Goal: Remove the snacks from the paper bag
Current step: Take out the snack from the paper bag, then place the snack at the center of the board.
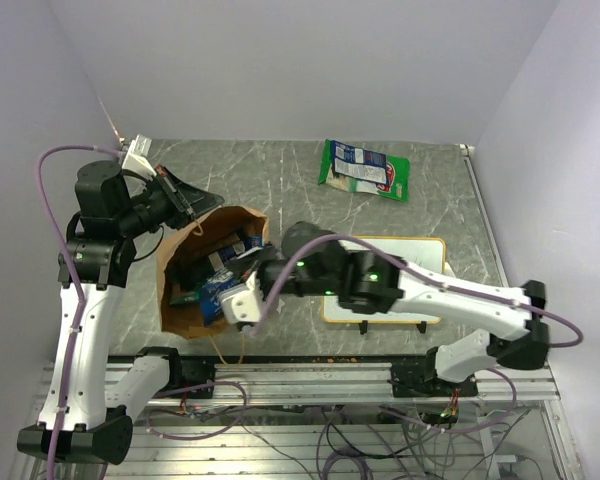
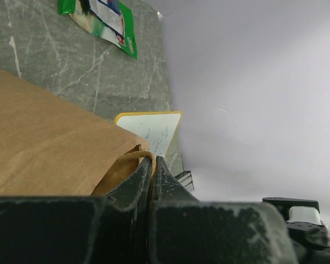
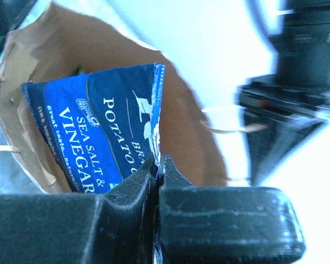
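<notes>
The brown paper bag [image 1: 185,318] lies open on the table, its mouth facing up and right. My left gripper [image 1: 202,204] is shut on the bag's tan string handle [image 2: 133,155] at the top rim; the bag's side fills the lower left part of the left wrist view [image 2: 44,137]. My right gripper [image 1: 244,292] is at the bag's mouth, shut on the corner of a blue "sea salt & vinegar" chip packet [image 3: 99,115], which is still partly inside the bag [image 3: 190,132]. That packet also shows in the top view [image 1: 218,290]. Another blue pouch [image 1: 242,244] lies inside. A larger green bag [image 1: 365,168] lies out on the table at the back.
An orange-framed whiteboard [image 1: 405,250] lies on the table under my right arm, right of the bag; it also shows in the left wrist view [image 2: 154,129]. The green bag shows there too [image 2: 107,19]. White walls close off the back and both sides.
</notes>
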### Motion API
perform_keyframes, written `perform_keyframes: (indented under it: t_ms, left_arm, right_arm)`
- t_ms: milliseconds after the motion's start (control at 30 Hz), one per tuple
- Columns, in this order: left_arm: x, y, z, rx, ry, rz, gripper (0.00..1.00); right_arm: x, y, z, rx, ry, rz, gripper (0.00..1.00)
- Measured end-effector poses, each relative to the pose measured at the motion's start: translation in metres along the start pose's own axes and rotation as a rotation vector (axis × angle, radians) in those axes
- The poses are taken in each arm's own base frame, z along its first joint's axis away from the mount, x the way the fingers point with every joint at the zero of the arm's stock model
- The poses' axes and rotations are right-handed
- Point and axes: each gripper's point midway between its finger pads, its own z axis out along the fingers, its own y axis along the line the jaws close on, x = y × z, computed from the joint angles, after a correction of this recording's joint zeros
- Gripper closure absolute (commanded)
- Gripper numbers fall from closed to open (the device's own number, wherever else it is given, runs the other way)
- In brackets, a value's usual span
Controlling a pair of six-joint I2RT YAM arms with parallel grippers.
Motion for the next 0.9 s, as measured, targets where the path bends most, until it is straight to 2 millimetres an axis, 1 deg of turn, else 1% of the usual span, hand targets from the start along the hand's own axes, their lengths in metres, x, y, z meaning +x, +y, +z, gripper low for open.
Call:
perform_keyframes:
  t_ms: [67,167,267,367,433,467,500,533,567,633,700,767,833,900]
  left_arm:
    - [-0.002,0.003,0.002,-0.012,0.0,-0.003,0.93]
    - [-0.002,0.006,0.004,-0.025,0.003,-0.011,0.93]
    - [-0.003,0.008,0.005,-0.032,0.0,-0.014,0.93]
    - [-0.004,0.009,0.005,-0.038,-0.006,-0.015,0.93]
    - [-0.004,0.01,0.005,-0.042,-0.009,-0.015,0.93]
    - [-0.004,0.01,0.005,-0.043,-0.01,-0.015,0.93]
    - [-0.004,0.01,0.005,-0.044,-0.01,-0.016,0.93]
    - [-0.004,0.01,0.005,-0.045,-0.01,-0.017,0.93]
    - [-0.004,0.011,0.005,-0.047,-0.01,-0.018,0.93]
    - [-0.004,0.012,0.005,-0.054,-0.011,-0.022,0.93]
    - [-0.003,0.013,0.004,-0.062,-0.013,-0.027,0.93]
    - [-0.002,0.013,0.002,-0.067,-0.014,-0.031,0.93]
    - [0.0,0.014,0.0,-0.074,-0.014,-0.035,0.93]
    - [0.001,0.014,-0.002,-0.078,-0.014,-0.036,0.93]
  right_arm:
    - [-0.014,-0.024,-0.028,0.082,-0.029,-0.002,1.0]
    - [-0.029,-0.054,-0.06,0.198,-0.065,0.005,1.0]
    - [-0.04,-0.082,-0.085,0.317,-0.089,0.009,1.0]
    - [-0.044,-0.106,-0.101,0.425,-0.092,0.011,1.0]
    - [-0.041,-0.124,-0.111,0.505,-0.082,0.014,1.0]
    - [-0.036,-0.134,-0.116,0.551,-0.069,0.019,1.0]
    - [-0.029,-0.144,-0.123,0.592,-0.051,0.025,1.0]
    - [-0.017,-0.156,-0.132,0.647,-0.023,0.039,1.0]
    - [-0.007,-0.165,-0.139,0.686,-0.002,0.053,1.0]
    - [0.02,-0.184,-0.158,0.777,0.058,0.094,1.0]
    - [0.055,-0.204,-0.182,0.889,0.144,0.156,1.0]
    - [0.087,-0.217,-0.203,0.982,0.221,0.223,1.0]
    - [0.126,-0.225,-0.222,1.069,0.308,0.31,1.0]
    - [0.169,-0.226,-0.238,1.158,0.414,0.404,1.0]
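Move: The right hand already has the blue potato chip bag pinched at the mouth of the paper bag; the paper bag's middle is about 5 cm ahead, 8 cm left and 16 cm below. Its likely goal, the snack pile, is some 48 cm ahead, 32 cm right and 31 cm below, the whiteboard roughly 12 cm ahead, 36 cm right and 28 cm below. From the left hand the snack pile lies about 36 cm ahead, 39 cm right and 36 cm below. With the potato chip bag still pinched in its shut fingers, the right hand first draws it almost straight up out of the paper bag, about 15 cm with a small drift to the right, then swings quickly forward and right towards the snack pile, over 20 cm forward and some 15 cm right. The wrist sweeps about 60 degrees clockwise as the fingers come round from pointing left and slightly down to forward and slightly up, while the left hand keeps its pinch on the paper bag's handle. ##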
